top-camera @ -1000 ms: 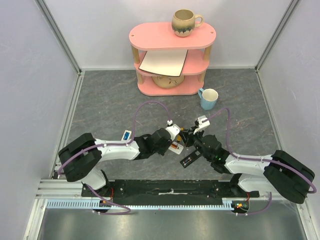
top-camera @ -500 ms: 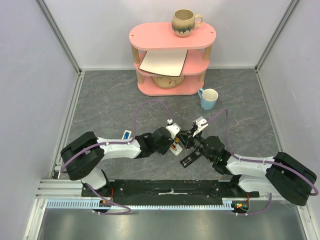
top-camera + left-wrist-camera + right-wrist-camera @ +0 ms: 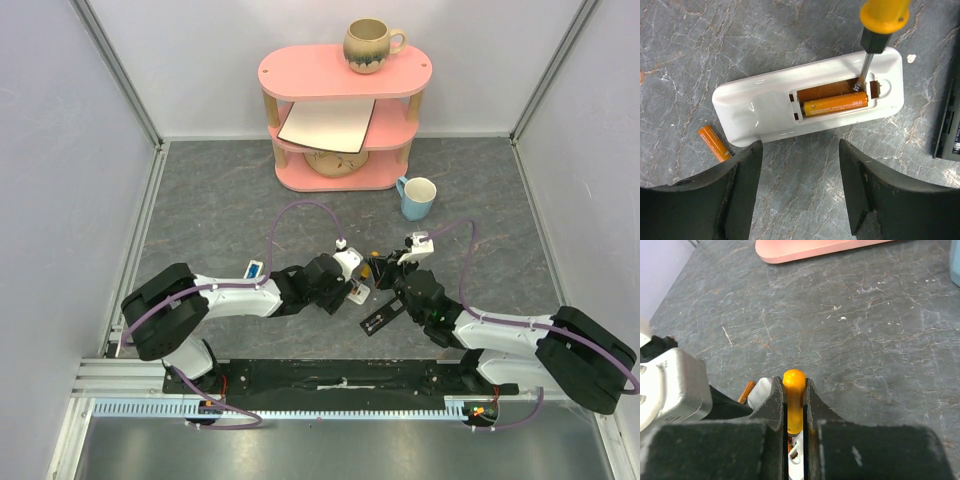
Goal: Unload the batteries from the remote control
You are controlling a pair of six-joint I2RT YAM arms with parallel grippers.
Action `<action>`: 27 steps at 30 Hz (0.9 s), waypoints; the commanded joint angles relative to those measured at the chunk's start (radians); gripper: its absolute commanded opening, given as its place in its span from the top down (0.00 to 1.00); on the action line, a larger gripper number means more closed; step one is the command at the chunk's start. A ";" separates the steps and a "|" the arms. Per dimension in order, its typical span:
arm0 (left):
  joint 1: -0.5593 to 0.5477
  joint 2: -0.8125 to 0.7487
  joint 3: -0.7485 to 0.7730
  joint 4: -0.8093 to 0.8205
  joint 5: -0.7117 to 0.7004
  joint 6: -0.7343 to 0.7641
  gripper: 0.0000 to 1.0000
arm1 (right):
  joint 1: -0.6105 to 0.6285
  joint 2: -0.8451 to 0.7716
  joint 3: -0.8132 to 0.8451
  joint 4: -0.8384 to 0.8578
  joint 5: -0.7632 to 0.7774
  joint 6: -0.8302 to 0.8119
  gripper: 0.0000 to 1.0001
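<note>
The white remote control [image 3: 760,105] lies back-up on the grey table with its battery bay uncovered. One orange battery [image 3: 835,104] sits in the near slot and the slot behind it is bare. A second orange battery [image 3: 713,143] lies loose on the table by the remote's left end. My left gripper [image 3: 800,150] stands open just in front of the remote, with only table between its fingers. My right gripper [image 3: 794,382] is shut on the orange-handled screwdriver [image 3: 879,20], whose tip rests in the bay at the battery's right end.
A black remote [image 3: 380,318] lies just right of the white one, near the arms. A blue mug [image 3: 418,196] stands behind, in front of a pink shelf [image 3: 340,120] holding a brown mug [image 3: 370,45], a white board and a bowl.
My left gripper has opened and let go of the white remote. My right wrist has shifted slightly to the right, still holding the screwdriver.
</note>
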 commanded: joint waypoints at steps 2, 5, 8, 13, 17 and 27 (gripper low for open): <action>0.007 -0.041 -0.019 0.054 0.028 -0.001 0.29 | -0.001 -0.022 0.051 -0.029 0.145 0.098 1.00; 0.008 -0.045 -0.021 0.056 0.029 -0.001 0.27 | -0.001 -0.048 0.054 -0.082 0.237 0.134 1.00; 0.011 -0.045 -0.021 0.056 0.028 -0.002 0.26 | -0.001 -0.071 0.089 -0.246 0.338 0.203 1.00; 0.013 -0.044 -0.019 0.054 0.022 -0.002 0.26 | -0.001 -0.114 0.115 -0.339 0.360 0.216 1.00; 0.013 -0.045 -0.021 0.054 0.016 -0.004 0.27 | 0.001 -0.133 0.132 -0.365 0.360 0.195 1.00; 0.016 -0.039 -0.021 0.054 0.013 -0.004 0.29 | 0.004 -0.171 0.114 -0.357 0.363 0.199 1.00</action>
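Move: From the right hand, gripping the orange screwdriver, the white remote's middle lies about 4 cm to the left, 1 cm back and 12 cm down; the battery still in its well lies some 3 cm back and 3 cm left. The loose battery is about 10 cm left and 1 cm ahead; the black remote's middle is 10 cm back, 4 cm right. From the left hand, the white remote lies 4 cm ahead, 3 cm right, 3 cm below. Keep the screwdriver pinched in the right gripper with its blade still down in the white remote's well, beside the right-hand end of the remaining battery, and sweep it about 5 cm to the right, away from the left gripper, swinging the wrist some 20 degrees clockwise and easing to a stop. The blade goes on bearing in the well and drags the remote along. ##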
